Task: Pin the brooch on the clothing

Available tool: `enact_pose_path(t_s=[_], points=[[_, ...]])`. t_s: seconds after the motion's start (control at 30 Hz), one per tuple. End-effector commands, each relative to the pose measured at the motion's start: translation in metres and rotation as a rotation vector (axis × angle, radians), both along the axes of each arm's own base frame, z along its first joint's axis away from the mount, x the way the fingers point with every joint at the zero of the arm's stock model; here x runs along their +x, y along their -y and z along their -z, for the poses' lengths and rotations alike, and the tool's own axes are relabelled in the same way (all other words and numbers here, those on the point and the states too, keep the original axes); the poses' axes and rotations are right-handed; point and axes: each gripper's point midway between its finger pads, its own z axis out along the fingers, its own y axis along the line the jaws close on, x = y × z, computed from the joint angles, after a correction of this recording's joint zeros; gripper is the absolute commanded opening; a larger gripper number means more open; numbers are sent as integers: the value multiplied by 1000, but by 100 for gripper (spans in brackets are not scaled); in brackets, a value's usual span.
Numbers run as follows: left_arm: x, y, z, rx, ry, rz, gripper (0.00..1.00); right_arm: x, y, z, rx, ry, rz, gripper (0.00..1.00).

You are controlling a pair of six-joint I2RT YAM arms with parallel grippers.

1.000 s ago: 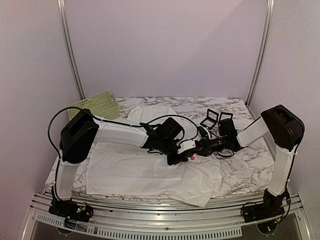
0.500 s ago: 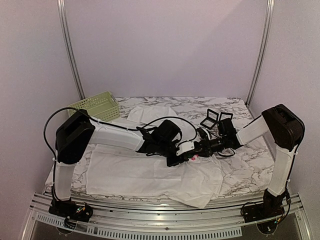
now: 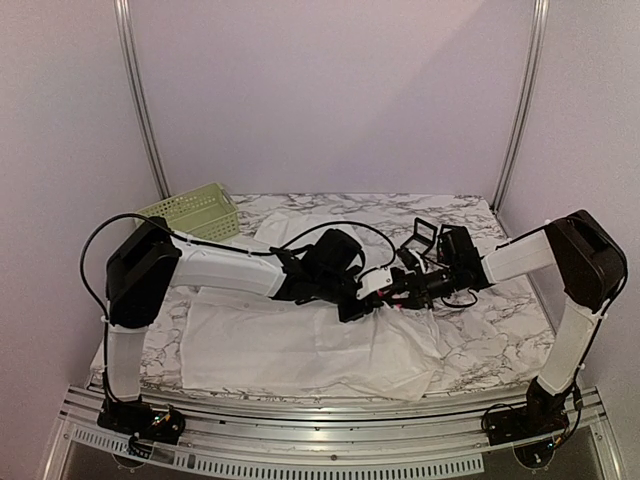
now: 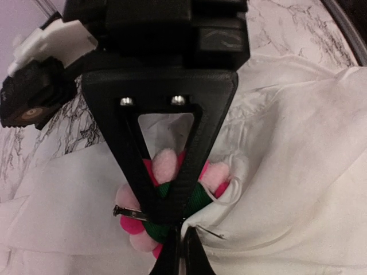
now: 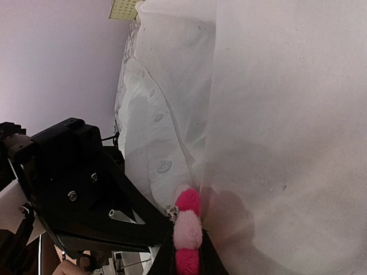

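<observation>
The white shirt point(image 3: 280, 345) lies spread on the marble table, buttons showing in the right wrist view point(image 5: 163, 166). The brooch point(image 4: 166, 163) is a cluster of pink pompoms on green. Its metal pin sticks out open, and the needle tip point(image 4: 215, 234) lies at a raised fold of shirt point(image 4: 298, 172). My right gripper point(image 5: 186, 246) is shut on the brooch point(image 5: 188, 226) and holds it against the cloth point(image 5: 275, 114). My left gripper point(image 4: 182, 246) is shut on the shirt fold right beside it. Both grippers meet mid-table, the left point(image 3: 352, 308) and the right point(image 3: 385, 298).
A pale green basket point(image 3: 190, 212) stands at the back left. Two small black open frames point(image 3: 427, 238) stand at the back right, just behind the right arm. Bare marble table point(image 3: 500, 330) lies right of the shirt.
Both grippers have moved up a little, with brooch and shirt fold. The shirt's near right edge has pulled back from the table's front edge.
</observation>
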Motion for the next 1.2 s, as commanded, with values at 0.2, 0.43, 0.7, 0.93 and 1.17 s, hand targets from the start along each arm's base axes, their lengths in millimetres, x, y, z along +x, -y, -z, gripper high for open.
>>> enact_pose_path(t_s=[0.2,0.43,0.7,0.93,1.17], points=[[-2,-10,-9,-4,-16,-42,0,-29,-14,-42,147,-52,-125,0],[-1,-12,-6,7,-19,-57,2,-33,-13,-38,140,-64,-125,0],[1,-21,-13,26,-55,-86,18,-37,-10,-24,122,-84,-115,0],[-8,-30,-7,69,-94,-73,32,-39,-10,-27,144,-83,-127,0],[-13,-34,-17,63,-119,-48,52,-44,-10,-29,154,-77,-133,0]])
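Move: The left hand already pinches a raised fold of the clothing. The brooch it is being pinned with lies about 3 cm to its right, perhaps 1 cm ahead and roughly level. The right hand already grips the brooch around its middle, with that fold some 3 cm to its left, 1 cm back and level. From the right hand, the open brooch case stands some 18 cm ahead and 7 cm right, and a second case 18 cm ahead and 14 cm right, both about 5 cm lower. Both hands first rise a little over 1 cm together, the left keeping the fold pinched and the right the brooch, and hold there briefly, before the left fingers open to about half and that hand eases 1 to 1.5 cm left and slightly back, away from the brooch. Meanwhile the right hand, still gripping the brooch, draws it back towards the robot by about 2.5 cm, tilting it only slightly. ##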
